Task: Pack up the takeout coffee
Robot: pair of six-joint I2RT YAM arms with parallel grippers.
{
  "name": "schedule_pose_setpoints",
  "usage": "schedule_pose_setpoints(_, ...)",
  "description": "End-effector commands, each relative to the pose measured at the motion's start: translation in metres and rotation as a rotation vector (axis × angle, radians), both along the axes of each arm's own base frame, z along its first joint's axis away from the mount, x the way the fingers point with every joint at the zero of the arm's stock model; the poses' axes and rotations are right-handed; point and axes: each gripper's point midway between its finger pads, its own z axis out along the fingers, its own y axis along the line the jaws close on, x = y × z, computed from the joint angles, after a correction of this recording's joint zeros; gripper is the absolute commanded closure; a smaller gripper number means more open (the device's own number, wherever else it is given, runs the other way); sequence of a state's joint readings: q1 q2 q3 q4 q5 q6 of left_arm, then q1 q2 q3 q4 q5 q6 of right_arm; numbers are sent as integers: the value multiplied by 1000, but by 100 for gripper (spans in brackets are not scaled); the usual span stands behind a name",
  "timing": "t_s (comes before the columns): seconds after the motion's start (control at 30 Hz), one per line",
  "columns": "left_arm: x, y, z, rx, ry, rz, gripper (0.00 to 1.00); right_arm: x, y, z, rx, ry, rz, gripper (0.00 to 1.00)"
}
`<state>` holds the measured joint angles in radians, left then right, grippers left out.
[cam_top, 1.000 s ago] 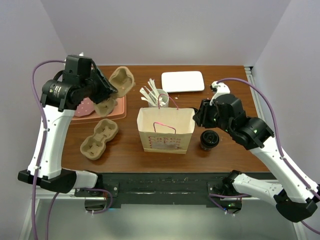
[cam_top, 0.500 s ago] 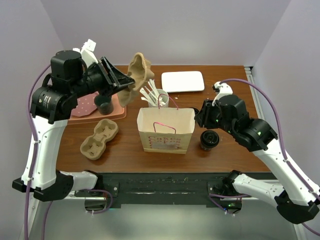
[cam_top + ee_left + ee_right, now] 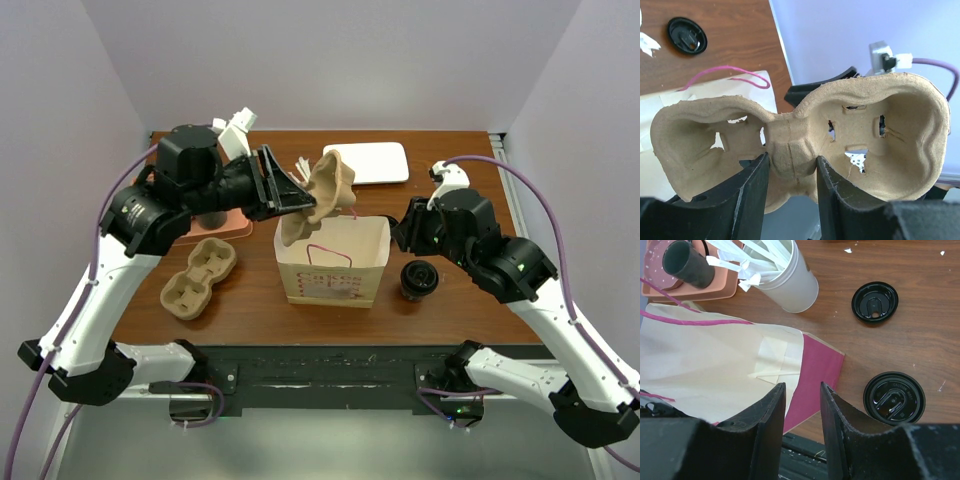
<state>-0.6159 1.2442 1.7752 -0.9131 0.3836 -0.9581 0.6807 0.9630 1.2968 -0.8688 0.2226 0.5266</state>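
The takeout coffee (image 3: 420, 280), a small dark cup with a black lid (image 3: 894, 397), stands on the table just right of the paper bag (image 3: 330, 270). My left gripper (image 3: 295, 200) is shut on the narrow middle of a brown cardboard cup carrier (image 3: 325, 190), holding it tilted in the air over the bag's open top. The left wrist view shows both fingers (image 3: 752, 185) pinching the carrier (image 3: 890, 140). My right gripper (image 3: 400, 228) is open at the bag's right rim. Its jaws (image 3: 802, 387) stand either side of the bag's cream and pink side wall (image 3: 815, 370).
A second cup carrier (image 3: 200, 277) lies front left. A pink tray (image 3: 725, 287) with a dark mug (image 3: 687, 265) sits back left. A white cup of stirrers (image 3: 790, 280) stands behind the bag, with a loose black lid (image 3: 875, 301) beside it. A white plate (image 3: 370, 160) lies at the back.
My left arm has lifted the carrier off the tray area and swung it right, to above the bag. The right arm and coffee have stayed put.
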Motion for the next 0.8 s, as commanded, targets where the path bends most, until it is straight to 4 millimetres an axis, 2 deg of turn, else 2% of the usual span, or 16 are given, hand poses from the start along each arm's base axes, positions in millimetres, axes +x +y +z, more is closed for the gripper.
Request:
schedule_pose_setpoints(0.0, -1, -9, -7, 1, -21, -36, 77, 1, -6, 19, 39, -50, -45, 62)
schedule_pose_setpoints(0.17, 6, -14, -28, 28, -8, -47, 77, -2, -12, 20, 41, -52, -64, 62)
schedule_pose_setpoints(0.3, 15, -19, -28, 22, -23, -40, 77, -4, -11, 18, 52, -43, -65, 62)
schedule_pose_setpoints(0.43, 22, -25, -30, 22, -23, -42, 78, -5, -1, 14, 75, -36, -19, 61)
schedule_pose_setpoints(0.53, 22, -24, -34, 32, -14, -40, 78, -11, 16, 23, 120, -49, 85, 62)
schedule_pose_setpoints(0.6, 23, -22, -38, 50, -13, -28, 78, -16, 25, 39, 172, -101, 149, 61)
schedule_pose_setpoints(0.77, 21, -16, -51, 103, 0, -25, 78, -23, 29, 69, 201, -205, 231, 59)
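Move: The paper bag, which the held cup holder is being brought to, has its middle some 5 cm to the left hand's right, 4 cm farther out and 31 cm below. From that hand the straw cup is about 3 cm right, 19 ahead; the loose lid 19 right, 18 ahead; the lidded coffee 27 right, 1 ahead, all near table height. From the right hand, the bag lies roughly 12 cm left, 4 ahead and 19 below. Still pinching the cardboard cup holder by its narrow middle, the left hand lowers it about 5 cm towards the bag's open mouth, easing a little forward and to the right with hardly any tilt. The empty right hand first stays nearly still, then lifts roughly 3 cm beside the bag's right rim, drifting back and left as it turns some 10 degrees. ##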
